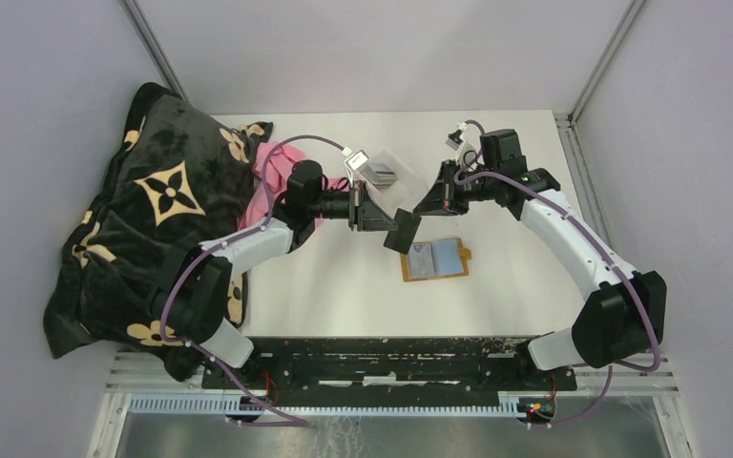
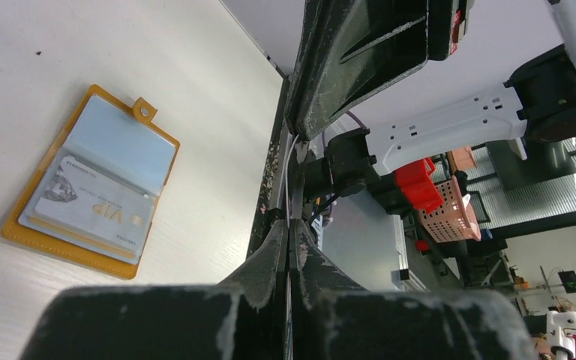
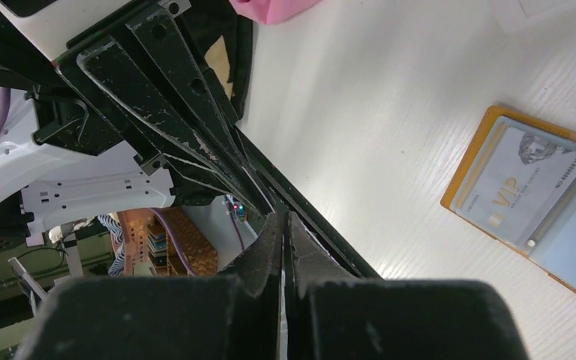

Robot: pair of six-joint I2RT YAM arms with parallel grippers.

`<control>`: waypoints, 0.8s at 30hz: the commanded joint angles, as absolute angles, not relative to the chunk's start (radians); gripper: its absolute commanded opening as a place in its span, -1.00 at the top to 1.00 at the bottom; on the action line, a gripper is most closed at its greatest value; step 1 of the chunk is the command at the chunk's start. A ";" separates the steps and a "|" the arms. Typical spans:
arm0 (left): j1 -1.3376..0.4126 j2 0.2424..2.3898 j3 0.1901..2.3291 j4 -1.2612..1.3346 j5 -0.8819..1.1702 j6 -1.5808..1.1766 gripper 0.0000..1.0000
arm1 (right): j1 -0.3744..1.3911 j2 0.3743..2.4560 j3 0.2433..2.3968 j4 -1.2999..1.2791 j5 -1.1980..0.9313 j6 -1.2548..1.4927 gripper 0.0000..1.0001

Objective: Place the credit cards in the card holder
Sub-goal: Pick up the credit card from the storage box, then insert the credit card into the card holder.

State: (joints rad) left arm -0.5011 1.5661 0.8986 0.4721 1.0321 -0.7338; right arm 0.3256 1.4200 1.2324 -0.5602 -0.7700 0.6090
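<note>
A dark credit card (image 1: 404, 234) hangs above the table's middle, with both grippers meeting on it. My left gripper (image 1: 393, 226) is shut on its left side. In the left wrist view the jaws (image 2: 291, 229) press flat on the card's thin edge (image 2: 292, 191). My right gripper (image 1: 420, 212) is shut on the other side, and its wrist view shows the pads (image 3: 283, 223) pinching the same thin edge. The orange card holder (image 1: 436, 260) lies open on the table just below and right of the card, with a grey VIP card (image 2: 94, 212) in its clear pocket (image 3: 521, 184).
A clear tray (image 1: 379, 172) with more cards sits behind the grippers. A black blanket with tan flowers (image 1: 153, 219) and a pink cloth (image 1: 269, 181) cover the table's left side. Walls close in on the left, back and right.
</note>
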 commanded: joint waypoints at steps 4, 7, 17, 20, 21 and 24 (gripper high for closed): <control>-0.487 1.598 0.846 0.663 1.045 -0.882 0.94 | 0.305 1.445 1.243 -0.499 -0.786 0.633 0.78; -0.490 1.588 0.800 0.671 0.953 -0.885 0.94 | 0.301 1.439 1.264 -0.572 -0.674 0.575 0.32; -0.594 1.539 0.712 0.618 0.584 -0.891 0.94 | 0.299 1.333 1.209 -0.663 -0.279 0.467 0.03; -0.674 1.554 0.719 0.593 0.450 -0.892 0.94 | 0.299 1.306 1.156 -0.669 -0.147 0.461 0.03; -0.699 1.564 0.722 0.592 0.412 -0.895 0.94 | 0.299 1.296 1.133 -0.664 -0.100 0.464 0.03; -0.748 1.602 0.726 0.597 0.313 -0.916 0.94 | 0.300 1.271 1.073 -0.664 -0.007 0.468 0.03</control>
State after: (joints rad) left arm -0.6960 1.5852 0.7105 0.5766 0.5087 -0.8719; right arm 0.3027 1.3083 1.1332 -0.6529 -0.2192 0.4885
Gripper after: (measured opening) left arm 0.043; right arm 0.483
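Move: The left hand grips the black card, its middle about 3 cm right and 2 cm below. The open card holder lies some 10 cm right, 6 ahead and 20 below, its VIP-card pocket 7 right and 6 ahead. The storage box is roughly 25 cm ahead, 1 right, 18 below. From the right hand, the card is about 3 cm left, 3 back and 4 below; the holder 4 right, 3 ahead and 22 below. The right fingers open about halfway and come free of the black card; that hand backs off some 9 cm right, dropping about 5 and edging forward, its fingers tilting downward. The left keeps its pinch and lowers the card about 7 cm towards the card holder, swinging 3 cm right at the end and turning some 20 degrees counter-clockwise. ##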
